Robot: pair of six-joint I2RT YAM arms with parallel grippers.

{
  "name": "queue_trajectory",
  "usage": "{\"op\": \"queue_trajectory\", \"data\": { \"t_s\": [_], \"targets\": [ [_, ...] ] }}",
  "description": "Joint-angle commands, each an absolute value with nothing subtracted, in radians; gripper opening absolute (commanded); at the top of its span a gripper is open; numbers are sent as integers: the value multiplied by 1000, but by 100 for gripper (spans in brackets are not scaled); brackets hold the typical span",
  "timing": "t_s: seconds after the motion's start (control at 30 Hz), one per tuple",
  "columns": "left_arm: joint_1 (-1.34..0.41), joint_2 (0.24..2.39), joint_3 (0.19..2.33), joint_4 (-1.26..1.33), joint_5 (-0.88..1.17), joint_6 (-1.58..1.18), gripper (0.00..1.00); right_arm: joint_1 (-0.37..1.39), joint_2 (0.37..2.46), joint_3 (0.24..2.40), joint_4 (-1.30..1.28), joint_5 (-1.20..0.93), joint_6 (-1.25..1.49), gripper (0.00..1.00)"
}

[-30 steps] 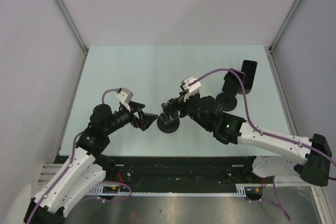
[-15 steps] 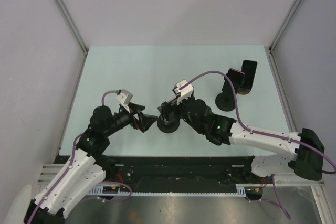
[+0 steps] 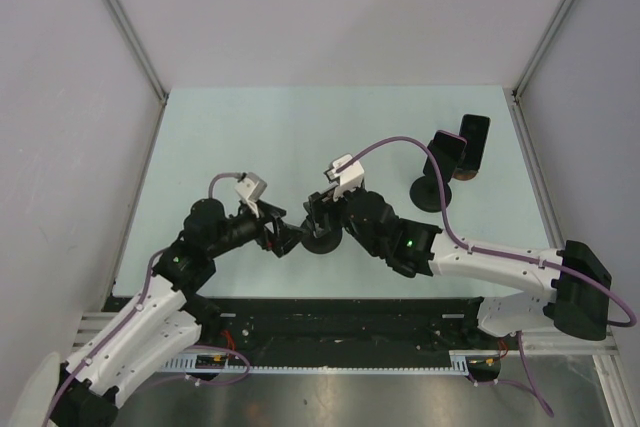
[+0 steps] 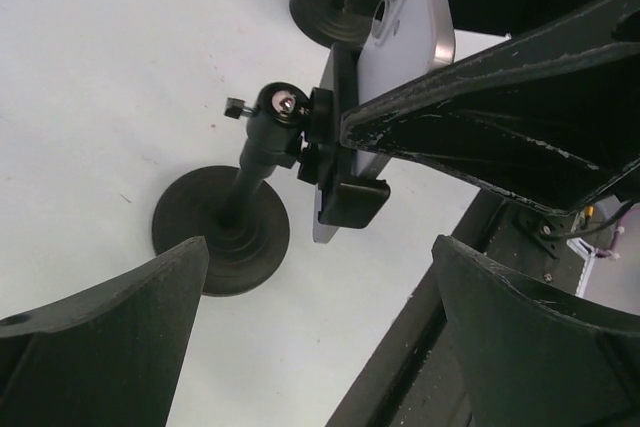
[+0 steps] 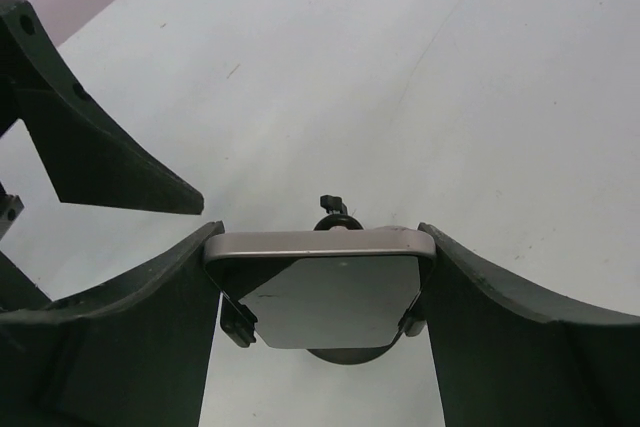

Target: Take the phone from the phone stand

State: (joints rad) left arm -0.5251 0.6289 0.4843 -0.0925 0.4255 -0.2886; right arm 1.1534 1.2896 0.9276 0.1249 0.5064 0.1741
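Observation:
The phone [image 5: 320, 292], silver-edged with a grey screen, sits clamped in the black phone stand [image 4: 222, 230], whose round base rests on the table. My right gripper [image 5: 320, 247] comes down over the phone's top, and its two fingers press against the phone's left and right edges. In the left wrist view the phone [image 4: 405, 17] shows its camera back, leaning on the stand's ball joint. My left gripper [image 4: 320, 247] is open just left of the stand base [image 3: 322, 240], touching nothing.
A second black stand [image 3: 432, 192] stands at the back right, with a dark phone [image 3: 473, 145] beside its cradle. The table's near edge and a black rail [image 3: 340, 312] lie just in front of the left gripper.
The right gripper has come down over the stand and closed its fingers onto the phone's sides. The left arm has shifted slightly right towards the stand base, still open.

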Motion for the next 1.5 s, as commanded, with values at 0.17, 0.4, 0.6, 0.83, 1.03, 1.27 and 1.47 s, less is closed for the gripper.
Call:
{"op": "queue_trajectory", "data": {
  "t_s": [0.17,0.4,0.6,0.83,1.03,1.27,1.47],
  "targets": [
    [-623,703,537,-64,348,-226,100,1160,1249,968,143,525,193,0],
    [-683,775,561,-41,264,-207,93,1160,1239,968,133,509,189,0],
    [-715,790,535,58,207,-224,82,1160,1236,968,130,488,186,0],
    [-716,810,517,121,216,-247,54,1158,1232,968,124,485,181,0],
    [-716,810,515,126,239,-245,36,1154,1232,968,118,479,186,0],
    [-716,755,483,106,226,-250,0,1115,1206,968,101,411,166,0],
    [-715,690,460,72,186,-264,0,1066,1174,968,74,298,152,0]
  ]
}}
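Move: Just to the right of the open left gripper, about 5 cm over and 1 cm ahead at the same height, is the phone stand's holder. The phone's middle is some 6 cm right, 1 ahead and 3 above that hand; the stand's round base is 5 ahead, 5 right and 15 below. From the right hand, already gripping the phone, the holder lies about 1 cm ahead, 1 left and 3 below. Swinging about 4 cm to its right towards the holder, the left hand first dips some 2.5 cm, then comes back up to its starting height while its wide-open fingers close nearly shut and pinch the holder's lower edge, just under the right gripper's near finger. The right hand stays almost in place, keeping its grip on the phone's two sides, and turns about 5 degrees counter-clockwise at the end. ##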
